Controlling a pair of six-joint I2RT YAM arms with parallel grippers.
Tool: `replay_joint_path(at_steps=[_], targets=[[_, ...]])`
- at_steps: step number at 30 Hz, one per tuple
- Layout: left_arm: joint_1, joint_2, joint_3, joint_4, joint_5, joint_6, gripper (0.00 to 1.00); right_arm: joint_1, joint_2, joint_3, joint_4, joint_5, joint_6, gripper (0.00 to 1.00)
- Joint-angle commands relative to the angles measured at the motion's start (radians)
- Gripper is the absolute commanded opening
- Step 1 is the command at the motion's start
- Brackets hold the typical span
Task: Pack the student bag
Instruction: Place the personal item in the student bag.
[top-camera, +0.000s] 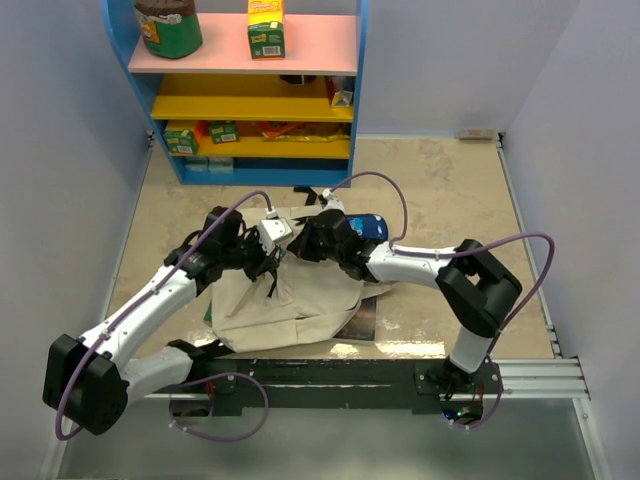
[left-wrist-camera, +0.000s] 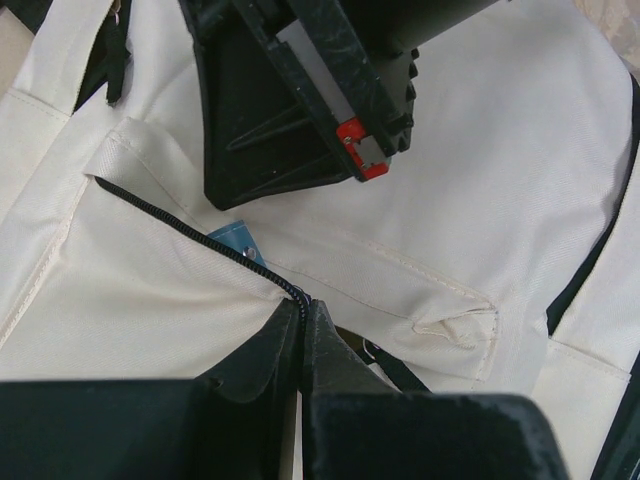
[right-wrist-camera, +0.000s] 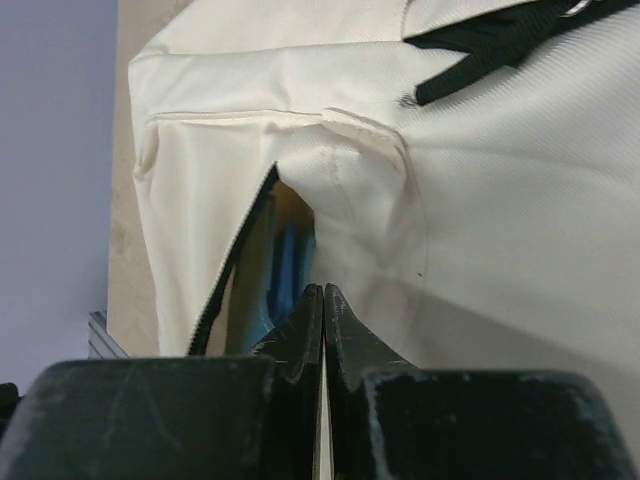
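The student bag (top-camera: 285, 300) lies flat in the middle of the table, cream canvas with a black zip. My left gripper (left-wrist-camera: 300, 302) is shut on the bag's zipped edge (left-wrist-camera: 180, 215), which runs straight in between its tips. A bit of blue (left-wrist-camera: 232, 240) peeks out beside that zip. My right gripper (right-wrist-camera: 322, 290) is shut, its tips at the rim of the bag's open mouth (right-wrist-camera: 290, 200); whether cloth is pinched I cannot tell. Something blue (right-wrist-camera: 290, 270) stands inside the opening. From above, both grippers meet over the bag's top end (top-camera: 290, 245).
A dark book (top-camera: 362, 318) sticks out from under the bag's right side. A blue object (top-camera: 371, 227) sits by the right wrist. A shelf unit (top-camera: 250, 100) with boxes and a jar stands at the back. Black strap ends (right-wrist-camera: 490, 45) lie on the bag.
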Motion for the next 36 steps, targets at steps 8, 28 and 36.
replay_joint_path(at_steps=[8,28,36], targets=[[0.004,0.004,0.041,0.065,0.062,-0.005,0.0,0.072,0.136,0.151,0.038,-0.012,0.061,0.0],[0.005,-0.015,-0.012,0.079,0.02,-0.001,0.0,-0.026,-0.146,-0.019,-0.016,0.03,0.023,0.46],[0.007,0.037,0.087,-0.005,-0.033,0.063,0.34,0.128,-0.286,-0.182,0.019,0.144,-0.043,0.5]])
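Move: Inside the bag's mouth, the blue personal item lies about 4 cm to the right hand's left, 1 cm back and some 3 cm below its shut fingertips. The pencil case is roughly 17 cm to that hand's right, 5 cm farther out and 9 cm lower; the dark book is some 15 cm right and 15 cm back, also 9 cm lower. From the left hand, the personal item is about 3 cm ahead, neither left nor right, and 5 cm below. Reaching left some 6.5 cm and slightly down into the bag's mouth with shut fingers, the right hand pokes in towards the personal item, then reverses, drawing right about 9 cm and up over 8 cm while its fingers open about halfway. The left hand, pinching the zip edge, shifts left about a centimetre with the poke, partly returns, and starts parting its fingers at the end. ##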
